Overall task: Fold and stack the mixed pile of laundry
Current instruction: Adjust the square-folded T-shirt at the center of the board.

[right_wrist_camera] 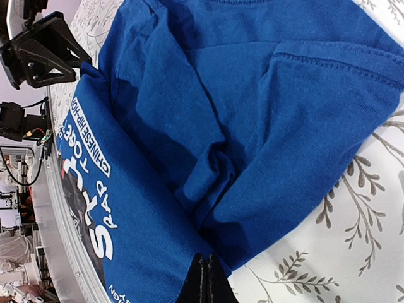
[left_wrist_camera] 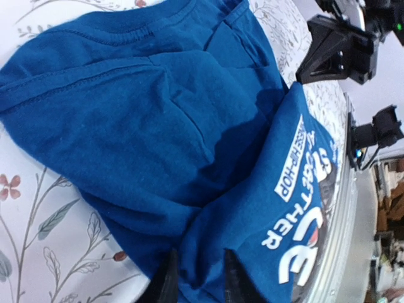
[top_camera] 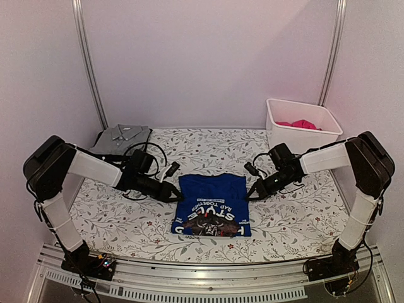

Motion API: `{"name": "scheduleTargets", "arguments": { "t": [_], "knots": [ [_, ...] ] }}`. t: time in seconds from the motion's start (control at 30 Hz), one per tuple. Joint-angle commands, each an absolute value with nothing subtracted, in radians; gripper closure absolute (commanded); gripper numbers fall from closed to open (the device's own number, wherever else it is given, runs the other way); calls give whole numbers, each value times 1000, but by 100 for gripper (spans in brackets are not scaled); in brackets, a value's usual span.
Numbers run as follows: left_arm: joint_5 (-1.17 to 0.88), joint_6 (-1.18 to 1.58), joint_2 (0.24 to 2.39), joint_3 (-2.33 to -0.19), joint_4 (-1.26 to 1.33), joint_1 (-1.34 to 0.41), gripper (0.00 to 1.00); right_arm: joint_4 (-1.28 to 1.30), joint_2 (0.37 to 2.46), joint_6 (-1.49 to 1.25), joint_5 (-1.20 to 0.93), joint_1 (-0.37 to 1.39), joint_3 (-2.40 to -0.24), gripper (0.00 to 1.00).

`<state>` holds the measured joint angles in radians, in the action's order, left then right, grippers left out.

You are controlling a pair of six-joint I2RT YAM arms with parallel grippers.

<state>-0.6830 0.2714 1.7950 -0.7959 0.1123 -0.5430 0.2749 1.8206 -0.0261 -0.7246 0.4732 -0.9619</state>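
A royal-blue garment (top_camera: 211,205) with white print lies partly folded in the middle of the table. My left gripper (top_camera: 177,197) is at its left edge. In the left wrist view that gripper (left_wrist_camera: 201,284) is partly open around a bunch of the blue garment (left_wrist_camera: 158,126), with cloth filling the gap between its fingers. My right gripper (top_camera: 251,194) is at the garment's right edge. Seen from the right wrist, this gripper (right_wrist_camera: 207,281) is shut, its tips at the edge of the blue garment (right_wrist_camera: 252,113), and creases run toward them. A grey collared shirt (top_camera: 120,139) lies at the back left.
A white plastic bin (top_camera: 278,126) stands at the back right with a magenta-pink garment (top_camera: 300,124) inside. The table wears a white floral covering (top_camera: 297,221). A metal rail (top_camera: 208,268) runs along the near edge.
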Motion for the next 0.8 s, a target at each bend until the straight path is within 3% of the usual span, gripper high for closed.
{"name": "scheduleTargets", "arguments": {
  "t": [0.0, 0.1, 0.47, 0.77],
  "knots": [
    [-652, 270, 1721, -782, 91, -537, 64, 283, 1774, -26, -708, 479, -962, 100],
    [-634, 239, 1679, -759, 111, -537, 60, 284, 1797, -26, -713, 479, -978, 100],
    [-548, -73, 1582, -690, 130, -567, 60, 286, 1836, -33, -696, 479, -985, 100],
    [-473, -176, 1666, -756, 118, -640, 61, 287, 1842, -36, -701, 474, -983, 100]
  ]
}}
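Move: The left hand's barely open fingers are at the left end of the square-folded T-shirt's crosswise fold, about 1 cm to their right and 1 cm below; the T-shirt's middle lies some 9 cm right, 3 cm back and 2 cm lower. The grey folded shirt is roughly 25 cm ahead of this hand and 20 cm left. From the right hand, shut on the fold's right end, that left fold end lies about 18 cm to the left and level. The left hand spreads its fingers to nearly half open, lets go of the left end of the T-shirt's fold and lifts about 3 cm clear, easing a little left before coming back right, slightly back and down over that edge. As it does so it rolls some 25 degrees about its own pointing line, clockwise seen along the fingers, so that the open fingertips straddle the fold end from above, while the right hand stays in place and keeps its shut fingers on the right end. ##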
